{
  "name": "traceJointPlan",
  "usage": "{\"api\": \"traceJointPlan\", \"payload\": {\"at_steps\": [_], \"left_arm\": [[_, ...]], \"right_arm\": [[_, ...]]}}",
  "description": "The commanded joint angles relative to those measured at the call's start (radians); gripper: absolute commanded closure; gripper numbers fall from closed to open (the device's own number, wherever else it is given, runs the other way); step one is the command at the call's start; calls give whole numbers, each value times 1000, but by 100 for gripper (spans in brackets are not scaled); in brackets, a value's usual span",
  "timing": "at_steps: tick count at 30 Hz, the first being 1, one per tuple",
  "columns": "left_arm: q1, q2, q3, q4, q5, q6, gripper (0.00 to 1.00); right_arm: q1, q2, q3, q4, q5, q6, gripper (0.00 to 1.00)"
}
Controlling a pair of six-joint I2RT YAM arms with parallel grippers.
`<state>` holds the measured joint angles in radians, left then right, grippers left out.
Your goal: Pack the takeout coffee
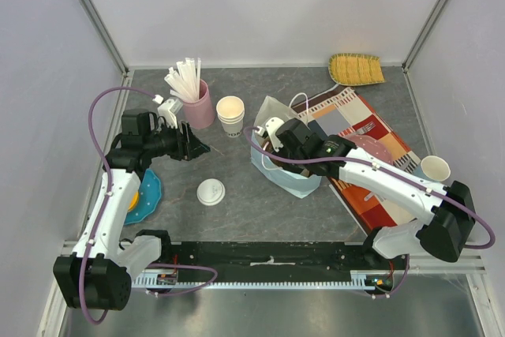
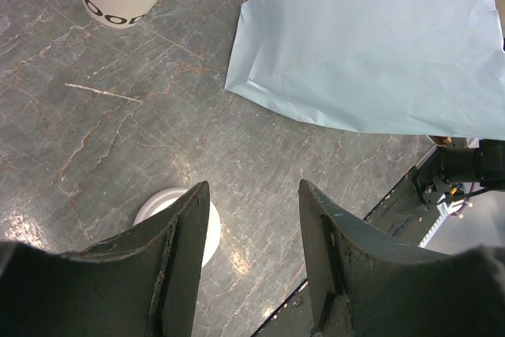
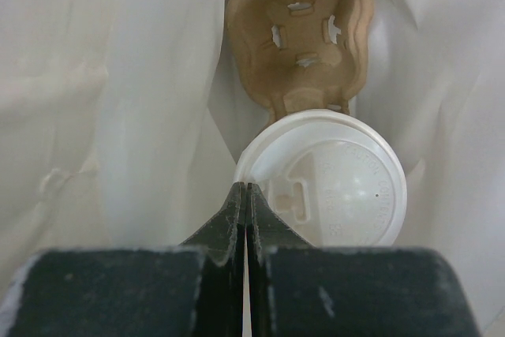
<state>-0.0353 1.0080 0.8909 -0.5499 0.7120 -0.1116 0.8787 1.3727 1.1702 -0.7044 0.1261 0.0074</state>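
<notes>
The takeout coffee [image 3: 339,179], a white cup under a round white lid, stands inside the pale blue paper bag [image 1: 290,181], seated in a brown cardboard carrier [image 3: 300,29]. My right gripper [image 3: 247,187] reaches down into the bag's mouth, jaws pressed together, tips just over the lid's left rim with nothing visibly between them. In the top view the right gripper [image 1: 274,141] hides the cup. My left gripper [image 2: 252,187] hovers open over the grey table, left of the bag [image 2: 379,45], nothing between its fingers; in the top view the left gripper [image 1: 201,147] points right.
A loose flat lid [image 1: 211,192] lies under the left finger [image 2: 177,250]. A stack of lidless cups [image 1: 230,114] and a pink cup of straws [image 1: 197,104] stand behind. A blue plate [image 1: 146,195], a striped placemat [image 1: 371,140], a single paper cup [image 1: 435,168] and a woven mat [image 1: 357,69] surround them.
</notes>
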Motion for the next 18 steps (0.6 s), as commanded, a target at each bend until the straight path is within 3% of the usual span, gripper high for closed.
{"api": "traceJointPlan", "payload": {"at_steps": [1, 8, 9, 18], "left_arm": [[-5, -5, 28, 36, 23, 12, 44], [-5, -5, 29, 34, 24, 12, 44], [-5, -3, 29, 36, 24, 12, 44], [-5, -2, 29, 38, 23, 12, 44]], "right_arm": [[-10, 20, -6, -61, -9, 6, 100], [-12, 12, 9, -63, -2, 14, 100], [-11, 11, 16, -61, -2, 14, 94], [-11, 0, 34, -73, 1, 16, 72]]}}
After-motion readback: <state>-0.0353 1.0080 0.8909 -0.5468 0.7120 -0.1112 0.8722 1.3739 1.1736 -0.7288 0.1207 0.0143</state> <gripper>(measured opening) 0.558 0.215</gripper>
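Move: Down inside the paper bag, the right hand's shut fingertips are at the near-left rim of the lidded coffee cup, whose middle lies about 3 cm ahead, 3 cm right and 6 cm below. The empty tray well is some 9 cm ahead, 3 cm left and 10 cm down; outside, the paper cup stack stands about 12 cm ahead and 12 cm left. From the left hand the coffee cup is roughly 21 cm right, 1 cm back, 11 cm lower. Staying put at the lid's near-left rim inside the bag, the right hand first holds its closed fingers still, then parts them to roughly a fifth open. As they spread, the hand eases back to its right by only about half a centimetre, with no real turn of the wrist; one fingertip stays beside the rim while the other opens towards the bag's wall. ##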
